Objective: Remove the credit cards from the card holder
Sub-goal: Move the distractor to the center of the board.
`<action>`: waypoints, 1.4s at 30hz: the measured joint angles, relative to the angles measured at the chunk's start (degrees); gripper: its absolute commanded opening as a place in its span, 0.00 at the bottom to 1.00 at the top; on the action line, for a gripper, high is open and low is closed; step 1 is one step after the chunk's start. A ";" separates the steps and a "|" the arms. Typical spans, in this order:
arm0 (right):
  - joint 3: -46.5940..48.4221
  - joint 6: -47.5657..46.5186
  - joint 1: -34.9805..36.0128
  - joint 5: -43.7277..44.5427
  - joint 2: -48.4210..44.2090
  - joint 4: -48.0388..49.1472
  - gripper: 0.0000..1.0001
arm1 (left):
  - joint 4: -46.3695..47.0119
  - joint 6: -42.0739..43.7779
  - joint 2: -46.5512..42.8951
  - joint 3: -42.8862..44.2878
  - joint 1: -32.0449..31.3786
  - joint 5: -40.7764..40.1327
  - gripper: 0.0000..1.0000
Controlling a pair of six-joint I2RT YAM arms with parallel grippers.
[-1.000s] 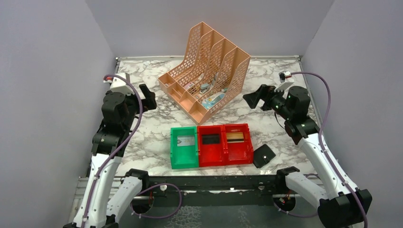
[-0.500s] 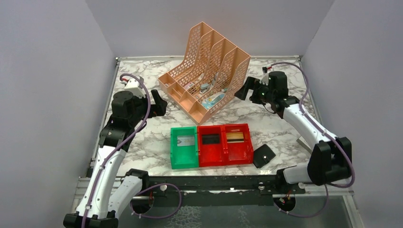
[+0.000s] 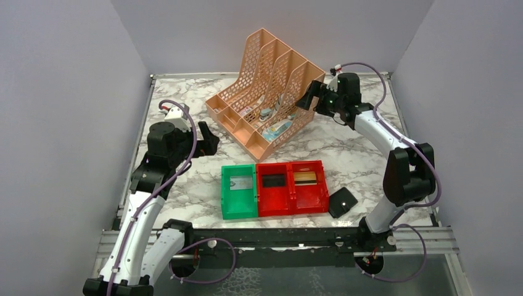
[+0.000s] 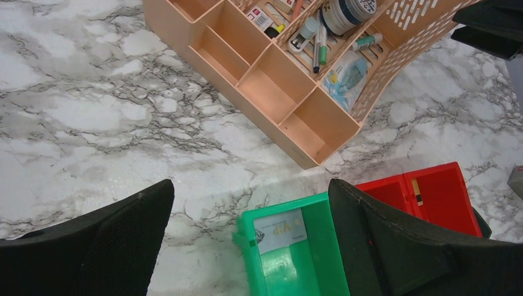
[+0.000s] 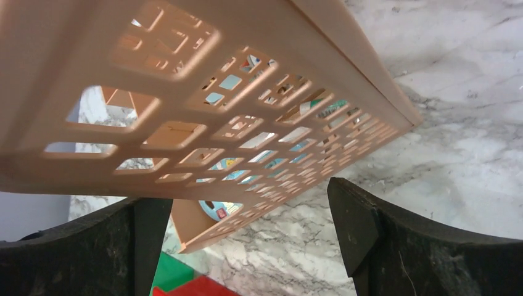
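The black card holder (image 3: 342, 201) lies flat and folded on the marble, just right of the red bins and far from both grippers. A white credit card (image 3: 242, 182) (image 4: 280, 230) rests in the green bin (image 3: 231, 206). A tan credit card (image 3: 306, 178) lies in the right red bin (image 3: 321, 197). My left gripper (image 3: 206, 139) (image 4: 250, 191) hovers open and empty over the marble, left of the green bin. My right gripper (image 3: 306, 98) (image 5: 247, 203) is open and empty, close against the right wall of the peach organizer (image 3: 271, 92) (image 5: 185, 92).
The peach lattice organizer holds pens and small items (image 4: 321, 37) in the slots behind its front trays. A middle red bin (image 3: 274, 180) has a dark item in it. The bins stand in a row near the table's front edge (image 3: 277, 231).
My right arm has swung from the right side of the table toward the back, up to the organizer's right wall. My left gripper has shifted slightly toward the bins.
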 measured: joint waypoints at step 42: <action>39.54 -21.97 17.49 -7.21 27.08 -9.64 0.99 | 8.02 3.54 20.31 3.50 -7.98 14.21 0.98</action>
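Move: The organizer stands with its middle about 18 cm to the right hand's left, roughly level with it in reach and some 9 cm lower; its perforated right wall is much closer. The red-and-green tray lies about 30 cm back and 14 cm left of that hand, the card holder some 34 cm back and 12 cm right. From the left hand, the organizer is about 19 cm ahead and 17 cm right, the tray roughly 13 cm back and 21 cm right. The organizer is pushed leftward by the open right gripper against its right wall: the hand first reaches about 10 cm forward along that wall, then sweeps some 20 cm left while curving back and swinging counter-clockwise, and finally eases off to the right. Late on, the open left hand swings about 9 cm right, sinking 4 cm in all and turning clockwise, into the gap between organizer and tray. ##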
